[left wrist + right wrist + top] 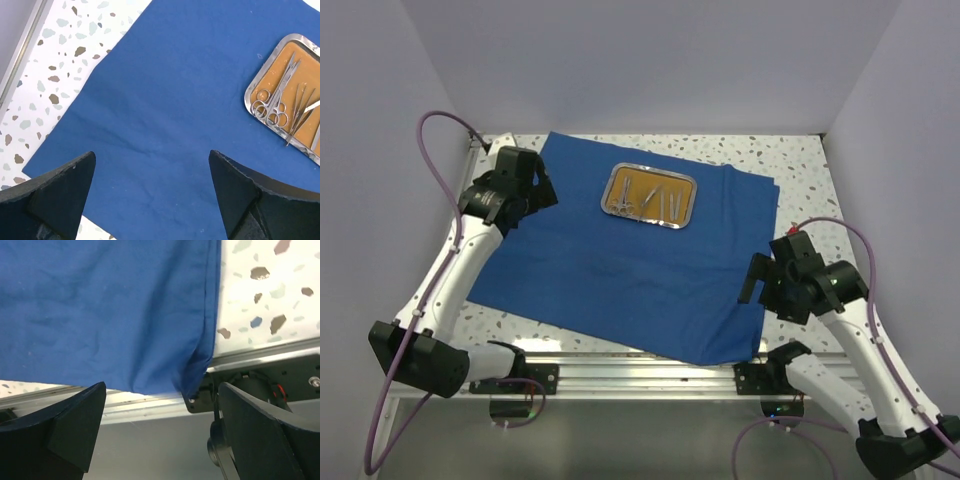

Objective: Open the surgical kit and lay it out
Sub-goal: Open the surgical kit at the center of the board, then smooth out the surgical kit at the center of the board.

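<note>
The royal-blue cloth wrap (630,270) lies unfolded and flat on the speckled table. On its far middle stands the small steel tray (683,187) with an orange-brown base. It holds ring-handled forceps (272,102) and thin tweezers (300,107). My left gripper (542,187) hovers open over the cloth's left edge (151,155), holding nothing. My right gripper (756,278) is open and empty at the cloth's near right corner (162,390). That corner (192,387) droops over the table's front rail.
An aluminium rail (640,368) runs along the near edge, with the arm mounts bolted to it (260,357). Bare speckled tabletop (795,160) shows at the far right and on the left (55,75). Plain walls close in the back and sides.
</note>
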You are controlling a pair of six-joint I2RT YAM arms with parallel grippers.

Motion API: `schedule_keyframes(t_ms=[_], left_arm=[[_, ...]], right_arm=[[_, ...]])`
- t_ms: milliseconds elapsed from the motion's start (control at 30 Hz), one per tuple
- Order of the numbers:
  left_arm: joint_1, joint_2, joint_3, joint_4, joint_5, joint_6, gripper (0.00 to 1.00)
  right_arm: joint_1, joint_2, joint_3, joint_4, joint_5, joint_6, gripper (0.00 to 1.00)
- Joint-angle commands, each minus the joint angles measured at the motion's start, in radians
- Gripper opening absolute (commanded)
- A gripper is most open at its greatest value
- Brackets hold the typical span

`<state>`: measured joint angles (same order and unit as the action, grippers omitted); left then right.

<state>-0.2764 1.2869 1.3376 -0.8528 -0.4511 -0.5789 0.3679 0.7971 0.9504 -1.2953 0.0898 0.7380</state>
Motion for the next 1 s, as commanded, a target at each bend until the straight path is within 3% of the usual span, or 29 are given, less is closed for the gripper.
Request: schedule_keyframes(t_ms=[0, 200, 367, 467, 533, 567, 633, 667, 767, 800, 833, 967], left_arm=[[-0.003, -0.038, 0.026, -0.002, -0.029, 0.024, 1.0], [0.008, -0.119, -0.104, -0.063, -0.015, -0.042, 1.0], [0.011, -0.149, -0.273, 0.049, 0.109, -0.03, 1.0], [0.022, -0.098, -0.238, 0.084, 0.109, 0.01, 1.0], [0.043, -0.051, -0.21, 0.109, 0.126, 0.043, 0.99], [0.071, -0.032, -0.183, 0.129, 0.152, 0.053, 1.0], [0.103, 0.018, -0.155, 0.149, 0.187, 0.068, 1.0], [0.133, 0.055, -0.125, 0.158, 0.213, 0.07, 1.0], [0.157, 0.107, -0.072, 0.166, 0.221, 0.073, 0.99], [0.158, 0.138, -0.06, 0.166, 0.219, 0.073, 1.0], [0.158, 0.152, -0.051, 0.166, 0.219, 0.071, 0.99], [0.158, 0.198, -0.017, 0.149, 0.207, 0.054, 0.99]], right_arm=[[-0.001, 0.057, 0.074, -0.095, 0.031, 0.029, 0.99], [0.0, 0.178, 0.223, 0.038, 0.07, -0.028, 0.99], [-0.001, 0.425, 0.313, 0.236, 0.093, -0.084, 0.99], [-0.026, 0.593, 0.366, 0.373, 0.103, -0.136, 0.95], [-0.075, 0.69, 0.421, 0.43, 0.08, -0.16, 0.87], [-0.096, 0.785, 0.448, 0.459, 0.074, -0.173, 0.76], [-0.159, 0.885, 0.548, 0.472, 0.073, -0.193, 0.66], [-0.187, 0.972, 0.582, 0.484, 0.08, -0.215, 0.48], [-0.204, 1.094, 0.709, 0.505, 0.114, -0.282, 0.22], [-0.204, 1.135, 0.743, 0.496, 0.126, -0.299, 0.06], [-0.204, 1.224, 0.816, 0.485, 0.16, -0.325, 0.01], [-0.222, 1.419, 0.978, 0.409, 0.2, -0.324, 0.0]])
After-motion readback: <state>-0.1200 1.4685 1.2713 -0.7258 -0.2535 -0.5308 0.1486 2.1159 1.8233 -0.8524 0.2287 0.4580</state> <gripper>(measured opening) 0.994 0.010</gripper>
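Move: The raised crease at the drape's far right lies about 47 cm ahead of the open right hand, straight in line, and 15 cm lower. From this hand the kit's tray is some 41 cm ahead and 26 cm left, and the drape's near right corner 10 cm back. From the left hand, that crease is about 28 cm ahead and 56 cm right, and the tray 20 cm ahead and 30 cm right. No contact can be seen: the empty right hand heads out over the drape towards its far-right crease, about 35 cm forward, first rising slightly and then sinking to about 7 cm below where it began, its fingers closing fully on the way. The left hand stays open over the drape, dropping some 7 cm as it swings back and then forward again. ##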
